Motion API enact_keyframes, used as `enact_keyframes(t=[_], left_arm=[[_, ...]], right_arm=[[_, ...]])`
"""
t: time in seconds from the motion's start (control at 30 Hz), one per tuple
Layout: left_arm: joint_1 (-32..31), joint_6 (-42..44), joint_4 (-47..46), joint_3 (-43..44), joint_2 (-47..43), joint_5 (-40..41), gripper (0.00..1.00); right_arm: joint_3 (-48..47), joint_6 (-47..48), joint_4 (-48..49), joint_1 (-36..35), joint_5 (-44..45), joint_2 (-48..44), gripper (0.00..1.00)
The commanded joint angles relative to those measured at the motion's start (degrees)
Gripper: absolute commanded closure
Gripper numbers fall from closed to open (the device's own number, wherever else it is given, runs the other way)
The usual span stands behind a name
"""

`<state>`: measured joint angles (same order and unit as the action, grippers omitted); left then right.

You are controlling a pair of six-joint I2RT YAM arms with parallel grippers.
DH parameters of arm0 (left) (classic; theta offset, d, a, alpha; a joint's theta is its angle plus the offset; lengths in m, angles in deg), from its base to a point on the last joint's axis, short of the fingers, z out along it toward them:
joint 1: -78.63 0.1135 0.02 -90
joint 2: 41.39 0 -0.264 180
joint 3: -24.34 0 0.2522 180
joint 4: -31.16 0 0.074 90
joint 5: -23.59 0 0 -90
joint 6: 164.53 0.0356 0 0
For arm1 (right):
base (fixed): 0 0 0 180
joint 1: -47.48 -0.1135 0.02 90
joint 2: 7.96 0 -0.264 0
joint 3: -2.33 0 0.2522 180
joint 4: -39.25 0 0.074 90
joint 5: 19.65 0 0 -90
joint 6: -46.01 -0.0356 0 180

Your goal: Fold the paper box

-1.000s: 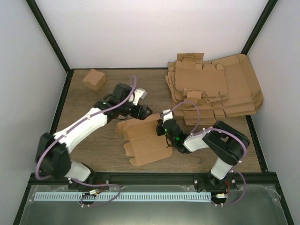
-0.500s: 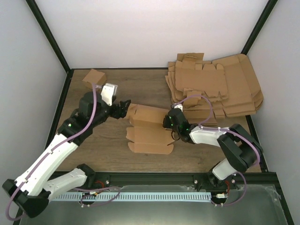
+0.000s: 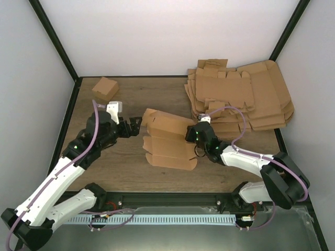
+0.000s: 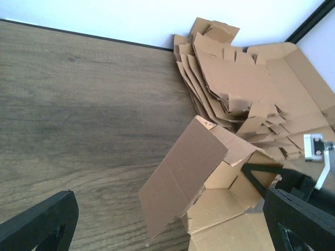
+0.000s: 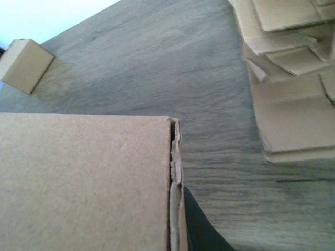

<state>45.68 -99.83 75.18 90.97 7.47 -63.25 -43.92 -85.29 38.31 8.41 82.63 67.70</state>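
Note:
The paper box (image 3: 168,140) lies half folded mid-table, its far panels raised and a flat scalloped flap toward me. My left gripper (image 3: 136,125) is open just left of the box's raised left flap. In the left wrist view that flap (image 4: 180,172) stands ahead between the wide-spread fingers (image 4: 44,222), with nothing clamped. My right gripper (image 3: 191,137) is shut on the box's right wall. The right wrist view shows a brown panel (image 5: 84,183) with its doubled edge pinched against a dark finger (image 5: 199,227).
A small, fully folded brown box (image 3: 105,88) sits at the far left, also visible in the right wrist view (image 5: 23,65). A pile of flat cardboard blanks (image 3: 241,97) fills the far right, close behind the right gripper. Black frame rails edge the table.
My left gripper has let go of the box, opened wide and drawn back to the left. The right gripper moved right and away with the box, whose far panels now stand higher.

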Motion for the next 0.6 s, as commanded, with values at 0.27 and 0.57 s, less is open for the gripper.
enact_keyframes(t=[0.27,0.57], left_arm=[[0.86,-18.48,-7.60,-7.53,2.92,-17.03,0.00],[0.81,-19.61,-12.23,-12.75,3.66,-22.47,0.04]], right_arm=[[-3.46,-9.59,-8.37,0.05,10.30,-3.02,0.99],[-5.75,-10.17,-11.18,0.05,12.64,-2.05,0.99]])
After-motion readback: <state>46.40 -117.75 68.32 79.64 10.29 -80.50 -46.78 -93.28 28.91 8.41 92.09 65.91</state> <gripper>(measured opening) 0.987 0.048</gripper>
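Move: The paper box's open left edge lies some 5 cm ahead of the left gripper, 6 cm to its right and 19 cm below; the stack of flat cardboard is about 29 cm ahead, 39 cm right and 26 cm below. The right gripper already has the box pinched by its right side: the box's middle is roughly 7 cm to its left, 1 cm back and 6 cm lower, with the stack about 23 cm ahead, 19 cm right and 10 cm below. Bring the open left gripper down about 8 cm and some 4 cm right, towards the left edge of the paper box, tipping the fingers some 20 degrees further down and rolling the hand's left side down; keep them wide open and touch nothing yet. Meanwhile keep the right grip shut on the box, shifting it about 3 cm right and turning it clockwise. ##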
